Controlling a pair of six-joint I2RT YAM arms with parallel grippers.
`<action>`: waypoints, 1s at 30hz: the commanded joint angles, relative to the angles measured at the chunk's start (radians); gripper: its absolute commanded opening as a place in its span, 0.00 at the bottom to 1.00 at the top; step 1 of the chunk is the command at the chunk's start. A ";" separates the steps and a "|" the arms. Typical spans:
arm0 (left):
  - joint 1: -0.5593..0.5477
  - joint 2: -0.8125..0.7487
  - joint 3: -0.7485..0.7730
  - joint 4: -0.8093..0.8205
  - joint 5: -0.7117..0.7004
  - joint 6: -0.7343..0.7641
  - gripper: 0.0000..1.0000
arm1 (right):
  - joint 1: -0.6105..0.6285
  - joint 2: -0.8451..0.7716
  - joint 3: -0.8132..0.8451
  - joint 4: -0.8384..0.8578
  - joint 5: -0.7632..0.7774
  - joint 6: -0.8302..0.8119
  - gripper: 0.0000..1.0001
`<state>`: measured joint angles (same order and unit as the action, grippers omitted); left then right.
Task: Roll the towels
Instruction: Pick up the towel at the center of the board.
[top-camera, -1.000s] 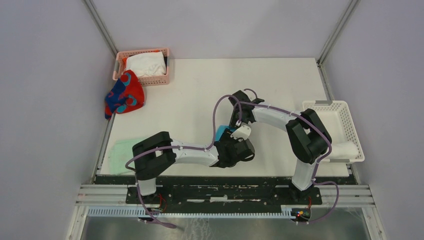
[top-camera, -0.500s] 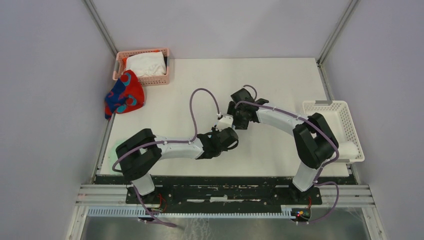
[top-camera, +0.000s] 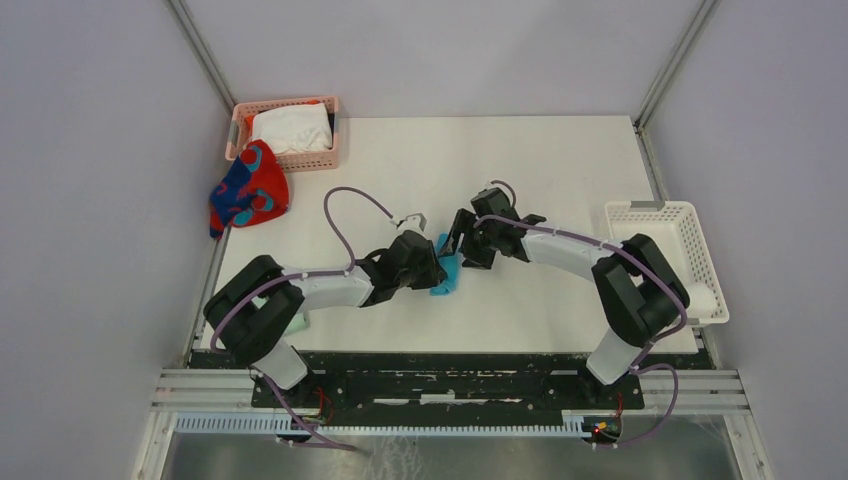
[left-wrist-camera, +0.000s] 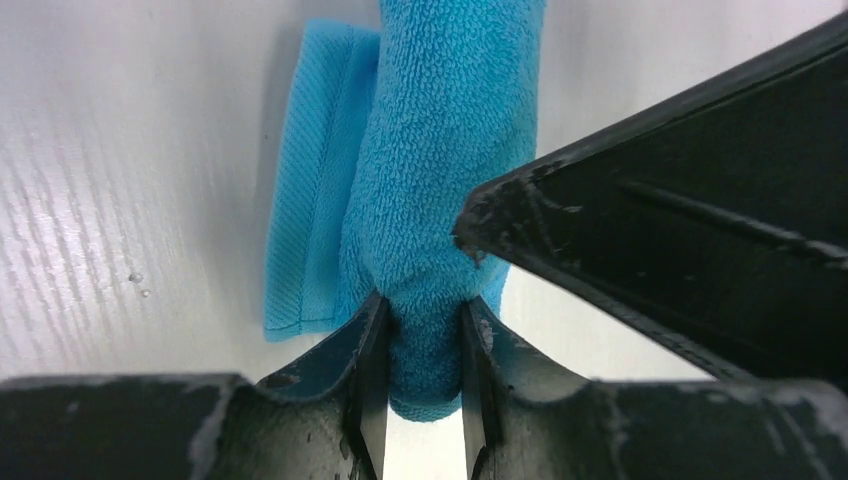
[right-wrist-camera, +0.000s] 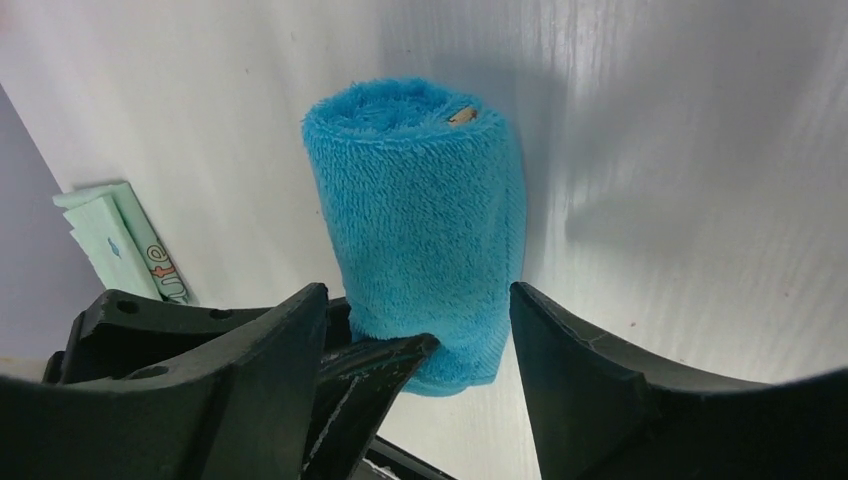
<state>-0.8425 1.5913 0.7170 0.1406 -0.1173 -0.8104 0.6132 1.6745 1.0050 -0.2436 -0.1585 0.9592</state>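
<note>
A rolled turquoise-blue towel (top-camera: 445, 274) lies mid-table, its loose end flat beside it in the left wrist view. My left gripper (left-wrist-camera: 425, 322) is shut on the near end of the blue towel (left-wrist-camera: 440, 170), both fingers pressing into the pile. My right gripper (right-wrist-camera: 418, 292) stands open astride the same towel (right-wrist-camera: 420, 215) from the other side, fingers apart from it. Up the left edge lies the red towel with dark-blue blotches (top-camera: 250, 188). A white towel (top-camera: 290, 128) sits in the pink basket (top-camera: 336, 142).
A white basket (top-camera: 668, 212) at the right edge holds a white roll (top-camera: 692, 298). A pale mint-green folded cloth (right-wrist-camera: 118, 243) lies near the left arm's base, mostly hidden from above. Grey walls and frame rails enclose the table.
My left gripper has closed on the blue towel and the left arm has swung left and away from the near edge. My right gripper has opened and let go.
</note>
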 joint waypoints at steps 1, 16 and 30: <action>0.006 0.023 -0.032 -0.014 0.097 -0.075 0.34 | 0.005 0.033 -0.023 0.149 -0.053 0.038 0.75; 0.002 0.082 -0.002 -0.016 0.119 -0.031 0.42 | 0.069 0.240 0.135 -0.078 0.001 -0.078 0.68; 0.006 -0.197 -0.065 -0.091 0.050 -0.012 0.65 | 0.126 0.336 0.313 -0.428 0.274 -0.239 0.35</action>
<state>-0.8333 1.5257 0.6662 0.1486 -0.0429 -0.8371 0.7269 1.9724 1.3293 -0.5018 -0.0166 0.7906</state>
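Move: The rolled blue towel lies under the right hand: its middle is about 3 cm to the left, 1 cm back and 4 cm below. The left gripper's fingertips, pinching the roll's near end, are some 3 cm left, 5 cm back and 3 cm below the right hand. From the left hand, the towel's middle is about 3 cm ahead and 1 cm right, at its own height. Lower the open right gripper about 4.5 cm while easing it 2.5 cm left onto the towel's far part, tipping its fingers steeper by some 20 degrees and closing them around the roll. Meanwhile let the left gripper edge about 1 cm right with the near end, then open, let go, and draw slightly back and up. ##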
